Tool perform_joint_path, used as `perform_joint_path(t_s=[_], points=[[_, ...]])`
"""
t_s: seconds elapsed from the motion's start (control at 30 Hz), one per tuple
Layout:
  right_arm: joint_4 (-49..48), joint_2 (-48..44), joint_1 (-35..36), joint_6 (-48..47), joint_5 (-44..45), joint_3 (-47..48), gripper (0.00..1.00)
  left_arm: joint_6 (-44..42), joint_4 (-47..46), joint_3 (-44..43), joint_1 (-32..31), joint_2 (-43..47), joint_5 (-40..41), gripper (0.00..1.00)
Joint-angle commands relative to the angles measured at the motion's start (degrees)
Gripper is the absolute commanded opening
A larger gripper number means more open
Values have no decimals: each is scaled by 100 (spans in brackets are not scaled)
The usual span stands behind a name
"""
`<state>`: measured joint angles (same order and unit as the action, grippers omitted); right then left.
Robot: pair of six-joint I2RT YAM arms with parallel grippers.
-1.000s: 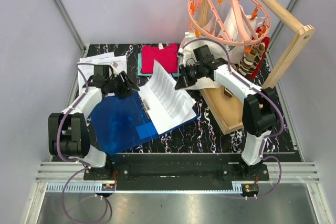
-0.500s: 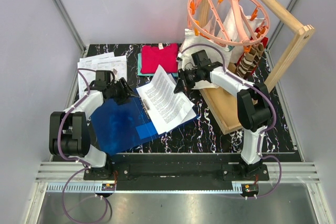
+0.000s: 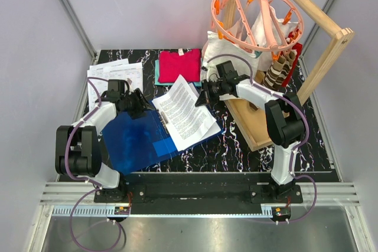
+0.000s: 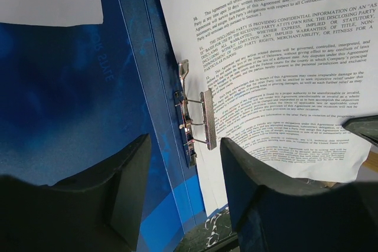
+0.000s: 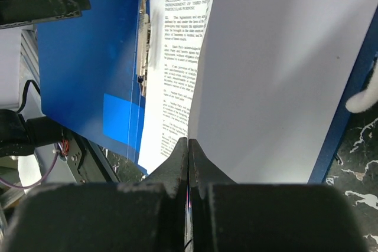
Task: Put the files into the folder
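The blue folder [image 3: 133, 137] lies open on the black table, its metal spine clip [image 4: 195, 119] raised. A printed white sheet of the files [image 3: 186, 113] rests over the folder's right half. Its far right edge is lifted and pinched in my right gripper [image 3: 199, 97], which is shut on the sheet [image 5: 277, 87] at the jaw tips [image 5: 188, 141]. My left gripper [image 3: 140, 103] hovers over the folder's [image 4: 71, 87] spine near the clip, open [image 4: 184, 187], with nothing between its fingers. More files [image 3: 115, 75] lie at the back left.
Folded red and teal clothes [image 3: 179, 65] lie at the back middle. A wooden rack [image 3: 269, 119] with a pink clip hanger [image 3: 257, 16] and a white cloth bag [image 3: 230, 42] stands on the right, close behind my right arm.
My right gripper has come down with the sheet, which stood curled up and now lies much flatter over the folder. The left gripper has come down a little.
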<state>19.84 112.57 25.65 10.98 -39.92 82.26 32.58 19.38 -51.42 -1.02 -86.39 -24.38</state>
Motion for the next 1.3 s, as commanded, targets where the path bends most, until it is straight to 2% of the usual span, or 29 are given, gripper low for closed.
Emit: perform_joint_path(t_s=[0.0, 0.4, 0.6, 1.0, 1.03, 1.1, 1.13, 1.17, 1.27], points=[[-401, -192, -78, 352, 143, -210, 0, -120, -83, -237, 5, 210, 91, 54], [-647, -332, -78, 615, 256, -509, 0, -129, -66, -219, 5, 236, 74, 54], [-665, -324, -121, 1194, 248, -562, 0, -120, -48, -263, 14, 237, 39, 54], [-762, -420, -122, 1749, 283, -729, 0, -120, -22, -246, 14, 316, 39, 54], [-762, -420, -113, 1758, 292, -729, 2, -120, -22, -237, 14, 324, 39, 54], [-762, -429, -122, 1671, 222, -694, 16, -120, -30, -237, 5, 307, 30, 54], [-727, -447, -122, 1592, 222, -694, 32, -120, -30, -237, 14, 316, 21, 54], [-596, -499, -113, 1522, 326, -694, 40, -129, -22, -237, 14, 307, 4, 54], [-393, -640, -104, 1258, 485, -764, 51, -146, -30, -237, 14, 307, 3, 54]])
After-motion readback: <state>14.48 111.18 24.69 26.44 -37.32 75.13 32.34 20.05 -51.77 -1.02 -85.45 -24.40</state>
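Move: My right hand has the top file's right edge pinched above the folder. The middle of the paper pile that it goes onto is about 5 cm to my left, 2 cm back and 5 cm down. From the same hand, the metal clasp on the spine lies some 15 cm left and 4 cm back, and the red cloth about 25 cm ahead and 8 cm left. From my left hand the pile's middle is roughly 17 cm right, hardly farther back. I ease my right hand down about 2 cm towards the pile, letting it drift slightly right and back, and roll the wrist about 15 degrees around its pointing line with the file's edge still pinched. Once down, I hold there and open the fingers from shut to nearly half, ending the pinch. ##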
